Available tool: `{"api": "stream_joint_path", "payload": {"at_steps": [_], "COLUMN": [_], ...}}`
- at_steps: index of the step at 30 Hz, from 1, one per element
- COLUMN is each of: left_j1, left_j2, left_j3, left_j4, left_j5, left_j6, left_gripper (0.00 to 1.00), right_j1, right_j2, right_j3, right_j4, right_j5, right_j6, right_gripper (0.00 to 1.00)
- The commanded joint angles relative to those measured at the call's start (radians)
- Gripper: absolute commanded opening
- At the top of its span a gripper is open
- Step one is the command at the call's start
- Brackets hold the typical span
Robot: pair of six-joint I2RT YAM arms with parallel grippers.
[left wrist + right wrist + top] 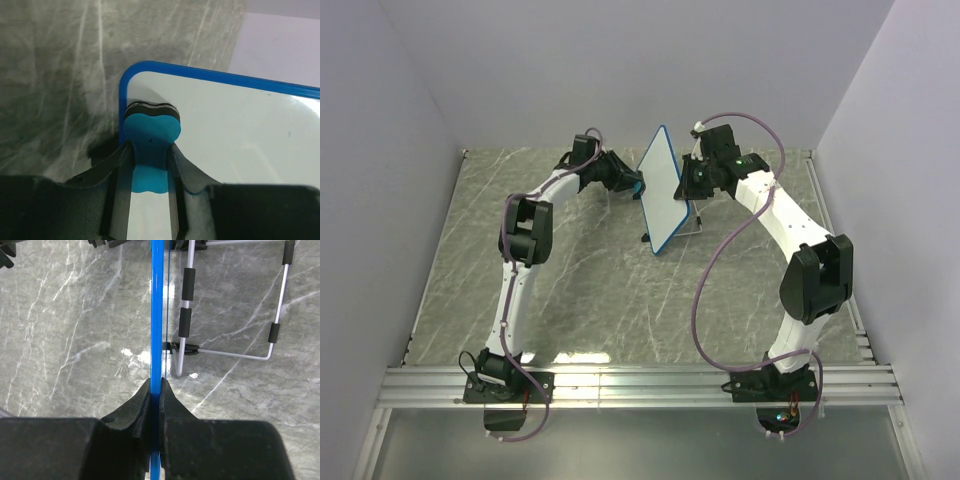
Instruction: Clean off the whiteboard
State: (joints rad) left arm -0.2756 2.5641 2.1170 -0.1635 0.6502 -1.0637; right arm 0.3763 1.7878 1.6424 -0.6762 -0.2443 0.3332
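The whiteboard [660,190], white with a blue rim, stands upright on its wire stand [692,226] at the back middle of the table. My left gripper [635,185] is on its left side, shut on a small blue eraser [151,131]. The eraser's dark pad presses against the white face [240,135] near the board's rounded corner. My right gripper [688,180] is at the board's right edge, shut on the blue rim [157,315], which runs edge-on between its fingers [172,400]. The board face in the left wrist view looks white, with only a tiny speck.
The grey marble tabletop [580,280] lies around the board. The stand's wire legs with black sleeves [185,320] rest on the table behind the board. Pale walls close in the table at the back and on both sides.
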Motion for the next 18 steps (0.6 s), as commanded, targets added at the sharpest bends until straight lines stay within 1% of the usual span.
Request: {"api": "stream_joint_path", "payload": {"at_steps": [1,5,8,11,12,15,17,18], "left_j1": [-0.005,0.004,0.009,0.024,0.036,0.067,0.093,0.101], "left_j2": [0.018,-0.004,-0.067,-0.139,-0.184,-0.283,-0.326,-0.362], "left_j3": [0.008,-0.002,-0.008,-0.017,-0.028,-0.090,-0.120,-0.123], "left_j4": [-0.054,-0.085,-0.097,-0.116,-0.114,-0.119,-0.149,-0.195], "left_j5": [-0.003,-0.014,-0.027,-0.038,-0.038,-0.055,-0.084,-0.098], "left_j6": [0.048,0.074,0.102,0.120,0.120,0.122,0.142,0.154], "left_gripper": [0.00,0.00,0.00,0.00,0.00,0.00,0.00,0.00], "right_j1": [0.079,0.079,0.078,0.079,0.079,0.079,0.078,0.078], "right_j2": [0.070,0.067,0.061,0.058,0.056,0.052,0.044,0.041], "right_j3": [-0.062,-0.052,-0.046,-0.035,-0.032,-0.029,-0.036,-0.041], "right_j4": [-0.180,-0.178,-0.175,-0.174,-0.172,-0.163,-0.152,-0.148], "right_j5": [-0.118,-0.118,-0.112,-0.108,-0.107,-0.104,-0.101,-0.098], "right_j6": [-0.039,-0.039,-0.037,-0.034,-0.034,-0.031,-0.025,-0.023], "right_gripper": [0.00,0.00,0.00,0.00,0.00,0.00,0.00,0.00]}}
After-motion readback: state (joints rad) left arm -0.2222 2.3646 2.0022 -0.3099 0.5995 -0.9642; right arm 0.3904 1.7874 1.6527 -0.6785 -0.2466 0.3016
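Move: The left fingers already hold the eraser against the whiteboard's low far part. The middle of the board lies about 8 cm back, 5 cm to the right and 4 cm higher; its lower far corner is some 5 cm ahead and level sideways, and the near black foot about 11 cm back and 2 cm right, both lower. From the right hand, which grips the upper edge, the board's middle is roughly 7 cm ahead, 5 cm left and 8 cm down. Leftward and upward, the left hand takes the eraser off the whiteboard's face: after a slight dip it barely shifts, then speeds away about 5 cm left and 5 cm up, drawing back a little and rolling slightly. Its fingers keep their hold on the eraser, while the right hand stays put, still pinching the board's upper edge. ##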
